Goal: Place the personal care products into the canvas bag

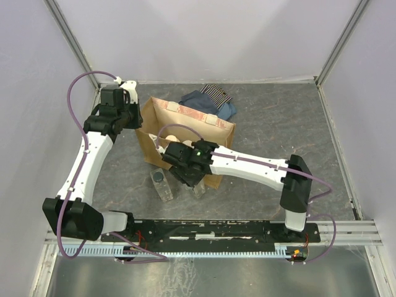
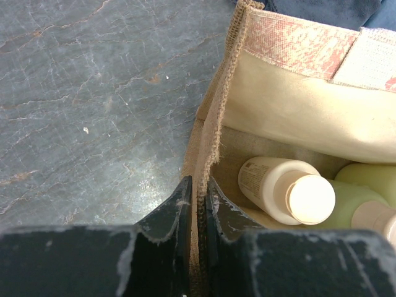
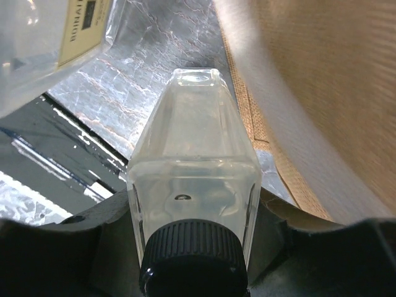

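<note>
The tan canvas bag (image 1: 153,143) stands open at the table's middle. My left gripper (image 1: 136,116) is shut on the bag's left rim; the wrist view shows the burlap edge (image 2: 213,133) pinched at the left gripper (image 2: 198,184). Inside lie a pale bottle with a whitish top (image 2: 272,182) and a yellow-green bottle (image 2: 362,189). My right gripper (image 1: 190,173) is shut on a clear rectangular bottle (image 3: 193,124) with a dark cap (image 3: 192,257), low by the bag's front wall (image 3: 322,93). A second clear bottle (image 1: 163,185) stands on the table in front of the bag and also shows in the right wrist view (image 3: 49,31).
A striped and blue folded cloth (image 1: 207,100) lies behind the bag. The black base rail (image 1: 210,230) runs along the near edge. White walls enclose the table on three sides.
</note>
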Available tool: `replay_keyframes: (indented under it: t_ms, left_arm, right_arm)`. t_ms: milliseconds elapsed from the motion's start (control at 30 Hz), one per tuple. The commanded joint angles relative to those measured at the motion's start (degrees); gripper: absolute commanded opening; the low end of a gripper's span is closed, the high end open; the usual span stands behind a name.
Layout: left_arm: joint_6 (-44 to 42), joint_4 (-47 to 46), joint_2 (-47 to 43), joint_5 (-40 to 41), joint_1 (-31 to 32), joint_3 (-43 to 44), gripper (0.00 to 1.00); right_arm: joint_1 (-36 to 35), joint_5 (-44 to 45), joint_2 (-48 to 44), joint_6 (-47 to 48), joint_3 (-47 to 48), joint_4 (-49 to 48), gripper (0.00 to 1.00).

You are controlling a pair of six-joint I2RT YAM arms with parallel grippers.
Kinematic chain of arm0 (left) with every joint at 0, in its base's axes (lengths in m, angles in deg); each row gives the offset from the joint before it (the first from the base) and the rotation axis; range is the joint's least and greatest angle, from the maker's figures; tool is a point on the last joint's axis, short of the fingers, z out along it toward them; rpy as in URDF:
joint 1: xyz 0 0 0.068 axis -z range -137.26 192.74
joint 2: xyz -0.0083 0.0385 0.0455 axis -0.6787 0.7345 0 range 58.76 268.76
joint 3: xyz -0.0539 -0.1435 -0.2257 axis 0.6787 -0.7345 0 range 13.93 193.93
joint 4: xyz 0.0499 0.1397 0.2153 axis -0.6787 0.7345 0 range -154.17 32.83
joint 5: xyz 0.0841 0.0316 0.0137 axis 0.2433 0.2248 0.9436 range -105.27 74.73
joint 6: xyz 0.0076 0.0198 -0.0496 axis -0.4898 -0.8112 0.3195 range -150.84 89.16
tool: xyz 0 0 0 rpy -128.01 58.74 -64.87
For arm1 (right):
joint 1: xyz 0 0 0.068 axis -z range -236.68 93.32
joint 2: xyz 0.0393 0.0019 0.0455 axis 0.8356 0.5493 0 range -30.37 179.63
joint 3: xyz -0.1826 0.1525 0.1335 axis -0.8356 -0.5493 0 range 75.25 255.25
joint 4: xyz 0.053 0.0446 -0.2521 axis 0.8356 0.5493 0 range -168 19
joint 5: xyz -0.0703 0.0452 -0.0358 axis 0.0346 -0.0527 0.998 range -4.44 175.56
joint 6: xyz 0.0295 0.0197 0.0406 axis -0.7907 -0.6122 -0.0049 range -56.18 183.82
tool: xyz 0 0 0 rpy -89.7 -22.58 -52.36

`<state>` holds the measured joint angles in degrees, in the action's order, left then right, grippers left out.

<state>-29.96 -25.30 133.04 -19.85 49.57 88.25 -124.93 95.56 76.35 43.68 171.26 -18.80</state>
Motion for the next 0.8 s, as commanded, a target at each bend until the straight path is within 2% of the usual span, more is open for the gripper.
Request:
replay_keyframes:
  t_ms: [0,233,433,600,767]
  left_arm:
    - [-1.41,-2.11,-0.09,0.01,-0.12,1.79,0.17]
    - [-1.72,-2.57,-0.19,0.28,-0.11,1.28,0.17]
    - [-1.76,-2.63,-0.43,0.44,-0.08,0.93,0.17]
    - [-1.79,-3.2,-0.86,-0.71,-0.09,0.45,0.17]
    - [-1.82,-3.43,-1.24,-0.32,-0.13,-0.24,0.17]
  right_arm:
    - [0.14,0.25,-9.91,2.32,10.64,2.45,0.01]
    - [2.34,-10.48,-15.47,4.67,18.21,1.75,0.0]
    - [8.21,-21.66,-15.99,3.96,21.57,-5.14,0.0]
    - [13.2,-27.87,-12.82,4.04,27.8,-10.9,0.0]
    - [19.18,-32.0,-5.6,4.6,36.82,-14.09,0.0]
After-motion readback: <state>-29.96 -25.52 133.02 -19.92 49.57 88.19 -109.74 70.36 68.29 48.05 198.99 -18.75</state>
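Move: My right hand holds the clear bottle by its neck, low over the table in front of the canvas bag. The middle of the bag's opening is about 18 cm ahead, 1 cm left and 8 cm higher; its front rim with the handle is nearer, some 12 cm ahead, 2 cm left and 7 cm up. The other clear bottle stands about 11 cm to my left, level with me, its middle some 7 cm lower. From my left hand the opening lies about 15 cm right, straight level, 3 cm lower. I hoist the gripped bottle almost straight up with my right hand, about 23 cm, past the front rim's height. Only near the top do I carry it forward some 5 cm and slightly left over the bag, rolling the wrist nearly 40 degrees so fingers and bottle base swing out to my left. My left hand stays put and keeps pinching the bag's left edge. ##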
